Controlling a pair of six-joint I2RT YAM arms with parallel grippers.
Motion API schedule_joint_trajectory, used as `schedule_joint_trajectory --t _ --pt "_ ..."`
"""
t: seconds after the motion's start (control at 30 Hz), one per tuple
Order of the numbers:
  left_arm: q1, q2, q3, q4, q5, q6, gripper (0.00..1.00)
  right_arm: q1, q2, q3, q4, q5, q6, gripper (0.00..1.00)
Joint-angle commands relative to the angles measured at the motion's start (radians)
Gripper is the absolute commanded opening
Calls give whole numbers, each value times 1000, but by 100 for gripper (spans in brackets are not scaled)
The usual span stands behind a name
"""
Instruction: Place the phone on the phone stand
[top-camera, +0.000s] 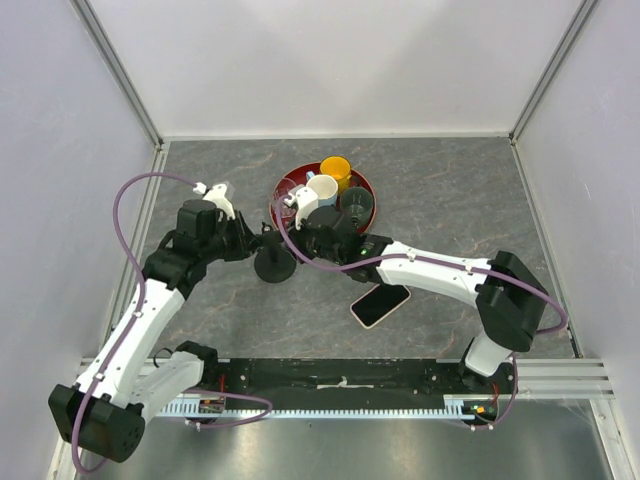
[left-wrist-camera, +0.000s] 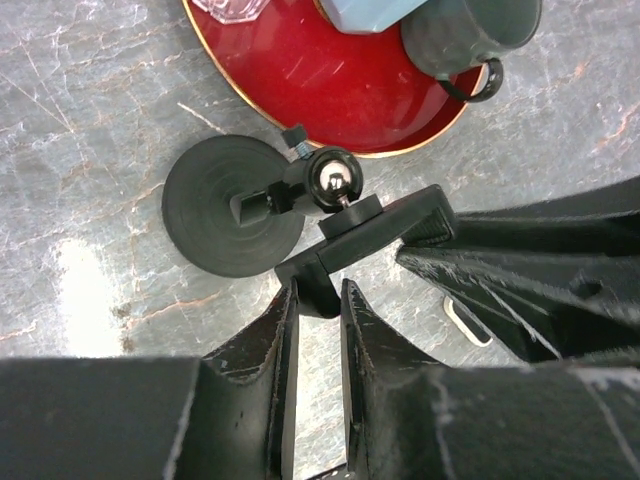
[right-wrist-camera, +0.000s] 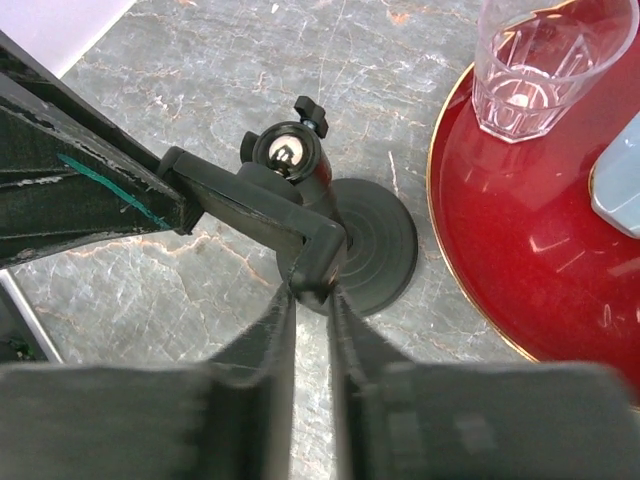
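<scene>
The phone (top-camera: 380, 305) lies flat on the table, screen up, under my right forearm; its pale corner (left-wrist-camera: 466, 322) also shows in the left wrist view. The phone stand (top-camera: 273, 263) stands left of the red tray, with a round black base (left-wrist-camera: 230, 205), a shiny ball joint (left-wrist-camera: 333, 177) and a black holder plate (left-wrist-camera: 372, 228). My left gripper (left-wrist-camera: 317, 290) is shut on one end of the holder. From the other side my right gripper (right-wrist-camera: 310, 298) pinches the holder's opposite end (right-wrist-camera: 322, 262). The two grippers face each other across the stand.
A red tray (top-camera: 372, 196) sits just behind the stand. It holds a yellow cup (top-camera: 336, 168), a pale mug (top-camera: 322, 188), a dark mug (left-wrist-camera: 470, 35) and a clear glass (right-wrist-camera: 535, 65). White walls close in the back and both sides.
</scene>
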Motion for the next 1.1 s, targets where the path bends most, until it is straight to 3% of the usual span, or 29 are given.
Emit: schedule_joint_trajectory --t 0.0,0.07,0.1,0.13,0.2,0.33,0.57,1.07 --pt "-8 37 -36 -134 -53 6 25 22 -97 59 62 -99 41 34" --pt "-7 -18 -26 -137 -50 2 39 16 -111 32 21 -131 61 55" --pt "-7 -36 -21 -136 -41 -4 53 4 -120 20 13 -163 80 62" --pt "-8 -56 -19 -129 -22 -7 58 -7 -127 7 7 -204 111 73" --pt "-7 -93 -4 -125 -8 -18 66 -53 -147 -13 -8 -304 157 79" --pt "-7 -118 28 -120 6 -33 68 -116 -170 -36 -10 -401 255 91" --pt "-7 -121 54 -88 45 -44 69 -170 -143 -40 -16 -421 302 96" --pt "-7 -93 -9 9 52 -49 64 -177 -71 -2 -54 -369 274 91"
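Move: Both hands still pinch the phone stand's clamp at opposite ends: its middle is level with the left hand and about 4 cm to its right, and about 4 cm to the right hand's left and a centimetre back. From the right hand, the tray is roughly 20 cm ahead and 9 cm right, the clear glass about 19 cm ahead and 1 cm left, and the phone some 10 cm back and 24 cm right, all 11 to 13 cm lower. Both hands let go of the clamp: the left opens to about two thirds, dips a little while backing about 3 cm off the near-left jaw, then rises to end some 2 cm above where it began. The right opens almost fully, pulls back about 3 cm while lifting some 6 cm, then swings right and a little forward before sinking about 4 cm, its wrist rolling roughly 20 degrees about the fingers' line, clockwise seen from behind the hand. ##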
